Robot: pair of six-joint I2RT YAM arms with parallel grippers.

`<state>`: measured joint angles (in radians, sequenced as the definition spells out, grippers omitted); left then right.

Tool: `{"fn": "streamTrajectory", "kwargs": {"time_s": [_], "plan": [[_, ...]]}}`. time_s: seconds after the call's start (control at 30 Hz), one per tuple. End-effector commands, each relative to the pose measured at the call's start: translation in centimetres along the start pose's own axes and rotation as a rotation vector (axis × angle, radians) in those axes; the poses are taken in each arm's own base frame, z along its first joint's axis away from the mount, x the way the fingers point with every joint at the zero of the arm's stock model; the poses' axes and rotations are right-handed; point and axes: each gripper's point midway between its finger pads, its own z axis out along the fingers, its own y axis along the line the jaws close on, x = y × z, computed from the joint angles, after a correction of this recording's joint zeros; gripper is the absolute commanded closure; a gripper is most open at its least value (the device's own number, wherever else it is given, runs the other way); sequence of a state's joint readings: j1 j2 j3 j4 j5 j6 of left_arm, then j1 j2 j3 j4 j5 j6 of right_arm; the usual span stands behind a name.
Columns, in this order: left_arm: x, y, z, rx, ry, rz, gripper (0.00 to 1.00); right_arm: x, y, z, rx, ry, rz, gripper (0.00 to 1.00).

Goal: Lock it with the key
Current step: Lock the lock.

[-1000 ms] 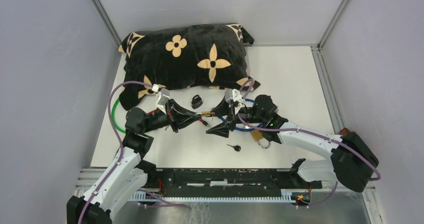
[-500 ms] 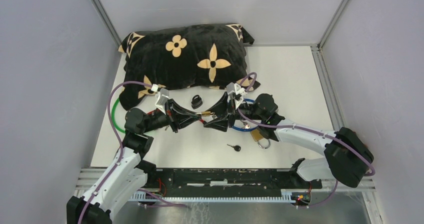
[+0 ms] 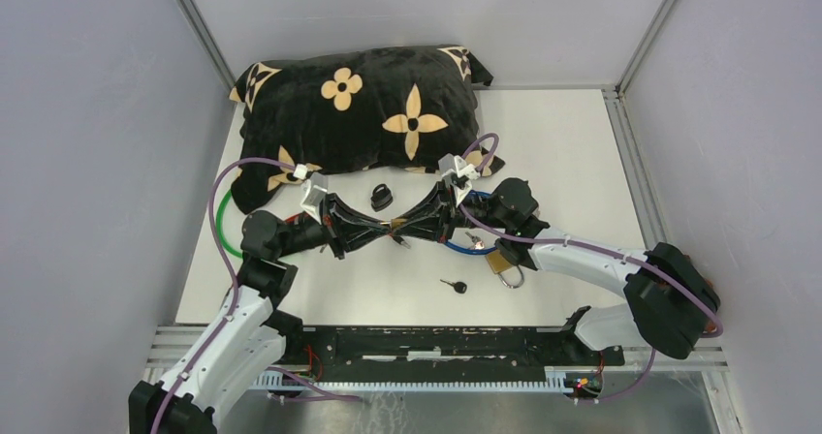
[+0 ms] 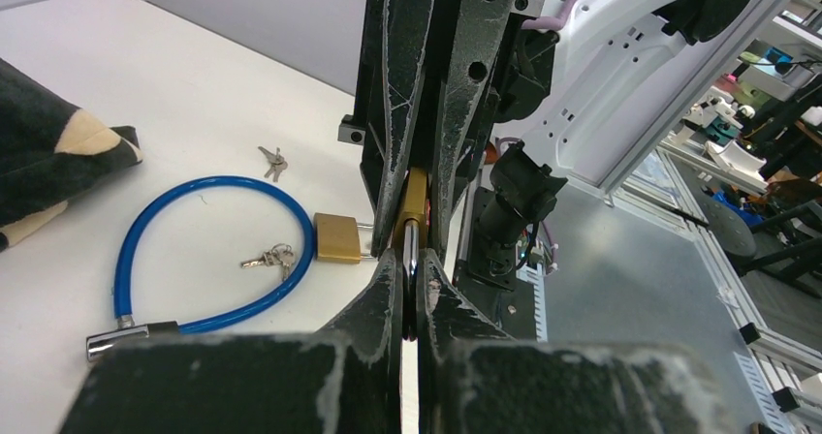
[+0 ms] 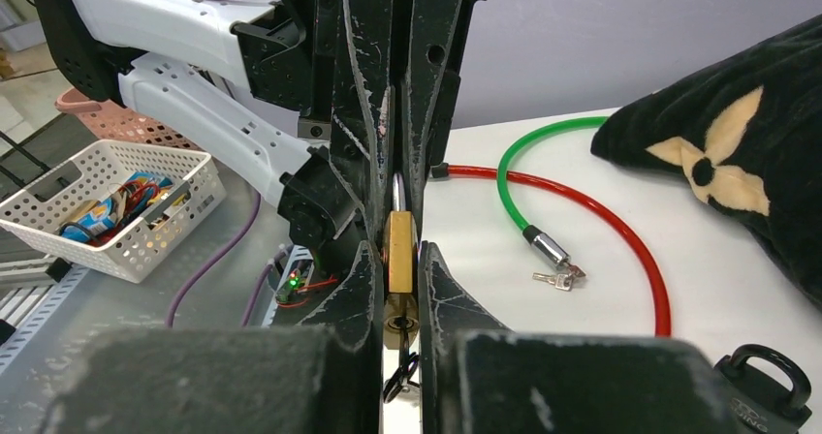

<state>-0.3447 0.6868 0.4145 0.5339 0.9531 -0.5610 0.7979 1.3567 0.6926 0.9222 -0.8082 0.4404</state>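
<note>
A brass padlock (image 3: pixel 395 225) hangs above the table between both grippers. In the left wrist view my left gripper (image 4: pixel 409 260) is shut on its silver shackle (image 4: pixel 411 245), with the brass body (image 4: pixel 417 200) beyond it. In the right wrist view my right gripper (image 5: pixel 399 260) is shut on the flat sides of the padlock (image 5: pixel 399 250). A dark key (image 5: pixel 395 376) with a ring sticks out of the keyhole on the padlock's end face, between my right fingers. From above, left gripper (image 3: pixel 381 227) and right gripper (image 3: pixel 414 226) meet tip to tip.
On the table lie a second brass padlock (image 3: pixel 500 261), a blue cable lock (image 4: pixel 194 250) with small keys (image 4: pixel 271 257), a loose black-headed key (image 3: pixel 453 285) and a small black padlock (image 3: pixel 381 197). Green cable (image 5: pixel 514 182), red cable (image 5: pixel 620 231) and the black pillow (image 3: pixel 359 114) lie behind.
My right gripper has moved left to the padlock and closed on its body. The left gripper has kept its hold and has not moved.
</note>
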Motion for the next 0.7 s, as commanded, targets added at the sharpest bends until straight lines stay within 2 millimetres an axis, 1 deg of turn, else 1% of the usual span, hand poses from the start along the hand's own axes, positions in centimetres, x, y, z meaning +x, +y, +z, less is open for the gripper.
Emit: {"fn": "streamTrajectory", "kwargs": {"time_s": [0.0, 0.03, 0.07, 0.2, 0.27, 0.43, 0.53, 0.6, 0.67], "plan": [[-1.0, -0.6, 0.0, 0.012, -0.037, 0.023, 0.98, -3.3, 0.8, 0.4, -0.017, -0.066, -0.06, 1.0], [-1.1, -0.5, 0.0, 0.005, -0.041, 0.018, 0.98, -3.3, 0.7, 0.3, -0.011, -0.063, -0.058, 1.0], [-1.1, -0.4, 0.0, -0.001, -0.041, 0.015, 0.96, -3.3, 0.7, 0.2, -0.008, -0.059, -0.052, 1.0], [-0.4, -0.2, -0.1, -0.012, -0.007, 0.009, 0.68, -3.4, 0.6, -0.2, 0.011, -0.046, -0.024, 1.0], [-0.1, -0.3, -0.3, -0.012, 0.012, 0.011, 0.59, -3.5, 0.6, -0.4, 0.019, -0.047, -0.023, 1.0], [0.3, 0.2, -0.6, -0.049, 0.05, 0.052, 0.58, -3.8, 1.0, -0.6, 0.018, -0.053, -0.033, 1.0], [-0.5, 0.2, -0.5, -0.055, 0.023, 0.05, 0.58, -3.7, 0.9, -0.6, 0.018, -0.043, -0.035, 1.0], [-1.2, -0.4, -0.3, -0.023, -0.002, 0.065, 0.55, -3.3, 0.7, -0.6, 0.025, -0.031, -0.036, 1.0], [-1.6, -0.9, -0.3, -0.001, -0.011, 0.082, 0.48, -3.2, 0.7, -0.6, 0.028, -0.026, -0.036, 1.0]]}}
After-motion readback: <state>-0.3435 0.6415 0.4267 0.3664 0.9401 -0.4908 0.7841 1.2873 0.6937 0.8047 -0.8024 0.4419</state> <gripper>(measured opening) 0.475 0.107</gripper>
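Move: The small brass padlock is held in the air between the hands: its middle is about 2 cm to the right of the left hand, whose fingers are shut on the shackle, and roughly 1 cm to the left of the right hand, which grips the body. From the left hand, on the table some 24 cm below, the black padlock lies about 10 cm ahead and 2 cm left, the red cable's end about 2 cm ahead and 1 cm right, the black key some 7 cm back and 13 cm right. The left hand first stays in place and spreads its fingers from nearly shut to about half open, letting go of the brass padlock's shackle, then sinks about 1.5 cm with a slight tilt, its open fingers still on either side of the shackle. The right hand keeps its grip on the padlock body, keys hanging beneath, and eases about 1 cm to the right, drawing the padlock away from the left hand. ##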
